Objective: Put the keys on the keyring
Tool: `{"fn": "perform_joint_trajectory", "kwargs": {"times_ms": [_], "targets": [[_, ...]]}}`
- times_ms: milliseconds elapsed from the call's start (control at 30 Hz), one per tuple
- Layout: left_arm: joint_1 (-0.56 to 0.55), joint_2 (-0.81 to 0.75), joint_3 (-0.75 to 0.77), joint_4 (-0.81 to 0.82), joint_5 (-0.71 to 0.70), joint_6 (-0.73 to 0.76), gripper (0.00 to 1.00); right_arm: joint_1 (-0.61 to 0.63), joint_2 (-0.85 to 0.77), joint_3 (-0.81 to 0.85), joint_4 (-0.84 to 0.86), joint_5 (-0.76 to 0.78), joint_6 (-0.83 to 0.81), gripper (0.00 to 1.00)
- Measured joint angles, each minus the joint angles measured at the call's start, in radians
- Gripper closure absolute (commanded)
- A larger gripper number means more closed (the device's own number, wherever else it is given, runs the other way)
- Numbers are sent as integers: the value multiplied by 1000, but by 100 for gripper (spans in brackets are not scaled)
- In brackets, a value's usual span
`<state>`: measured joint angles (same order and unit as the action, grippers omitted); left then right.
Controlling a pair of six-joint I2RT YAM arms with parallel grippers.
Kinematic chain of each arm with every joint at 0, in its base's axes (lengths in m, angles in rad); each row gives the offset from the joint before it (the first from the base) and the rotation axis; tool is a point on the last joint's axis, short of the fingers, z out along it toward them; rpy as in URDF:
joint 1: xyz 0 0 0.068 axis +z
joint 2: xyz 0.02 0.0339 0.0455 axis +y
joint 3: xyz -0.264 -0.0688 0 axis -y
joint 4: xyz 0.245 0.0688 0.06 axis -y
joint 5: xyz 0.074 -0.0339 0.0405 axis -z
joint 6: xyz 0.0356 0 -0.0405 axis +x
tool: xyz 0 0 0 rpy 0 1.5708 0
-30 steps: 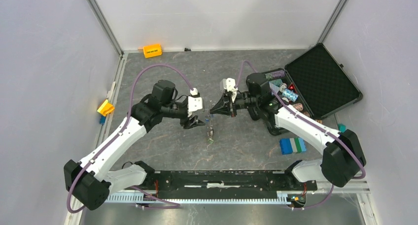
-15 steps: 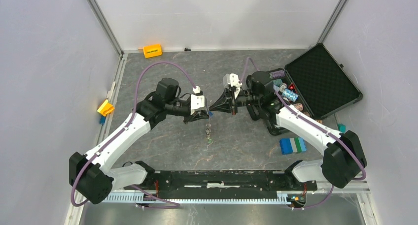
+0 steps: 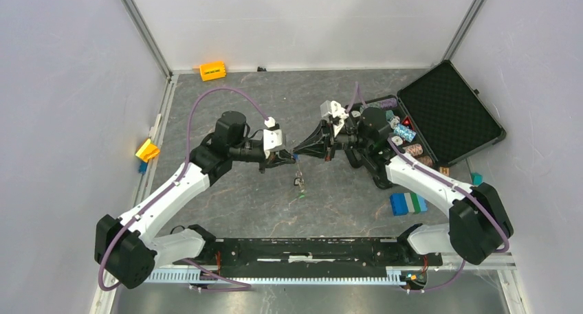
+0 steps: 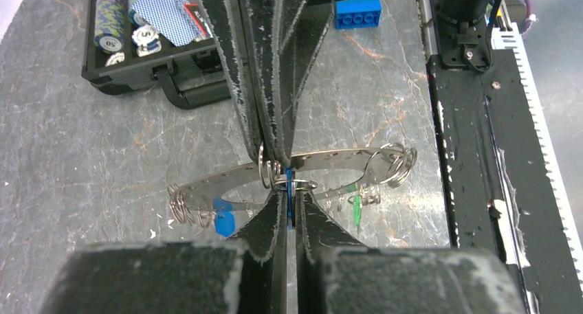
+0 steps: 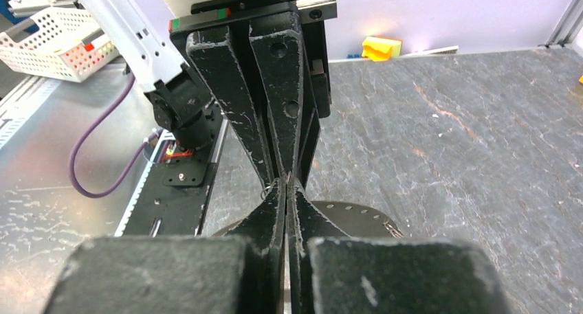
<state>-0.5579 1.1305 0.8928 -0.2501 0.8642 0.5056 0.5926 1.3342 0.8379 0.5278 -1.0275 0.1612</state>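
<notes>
The keyring [image 4: 330,159] is a flat silvery ring with small holes, held level above the table. My right gripper [image 4: 273,156] comes in from the right and is shut on its rim, as the right wrist view also shows [image 5: 287,185]. My left gripper [image 4: 290,194] meets it tip to tip and is shut on a key with a blue tag [image 4: 290,183] at the ring's edge. More keys hang from the ring: one with a blue tag [image 4: 223,218], one with a green tag [image 4: 357,209]. From above, the two grippers touch at mid-table [image 3: 294,152].
An open black case [image 3: 447,115] with striped chips lies at the right. A blue, green and white brick [image 3: 408,203] sits near the right arm. An orange brick [image 3: 212,71] lies by the back wall, a yellow block [image 3: 147,150] at the left edge.
My left gripper has moved right to the right gripper's tips and closed on the blue-tagged key. The right gripper has risen slightly, and the hanging keys moved with it.
</notes>
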Motion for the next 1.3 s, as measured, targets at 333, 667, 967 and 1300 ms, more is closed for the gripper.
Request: {"fn": "perform_joint_trajectory", "kwargs": {"times_ms": [333, 667, 967, 1300], "targets": [[-6, 14, 2, 50, 2, -42, 98, -6, 21, -62, 256, -2, 192, 100], [-18, 56, 17, 61, 20, -49, 94, -7, 43, -108, 396, 0, 283, 100], [-20, 66, 25, 38, 46, -43, 62, -7, 49, -116, 443, -1, 301, 100], [-21, 10, 78, -142, -27, 90, 45, -6, 49, -116, 330, 0, 199, 100]]}}
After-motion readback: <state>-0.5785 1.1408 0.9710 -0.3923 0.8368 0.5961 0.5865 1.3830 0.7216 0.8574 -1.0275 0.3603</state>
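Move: My left fingers have the blue tag pinched edge-on. It is meant for the wire ring in my right fingertips, which sits about 1 cm ahead, 2 cm to the right and 1 cm above. The big metal ring's middle lies some 2 cm right and 4 cm below, and the green tag hangs about 5 cm back, 2 cm right and 6 cm below. From my right hand, the blue tag is about 1 cm back, 2 cm left and 2 cm below. Still pinching the blue tag, my left hand rises a touch and eases about 1.5 cm right, up to the wire ring, then opens to roughly half and backs off left by nearly 2 cm. My right hand stays shut on the wire ring, tips its fingertips up about 10 degrees while lifting 1 cm, then sinks some 2 cm. ##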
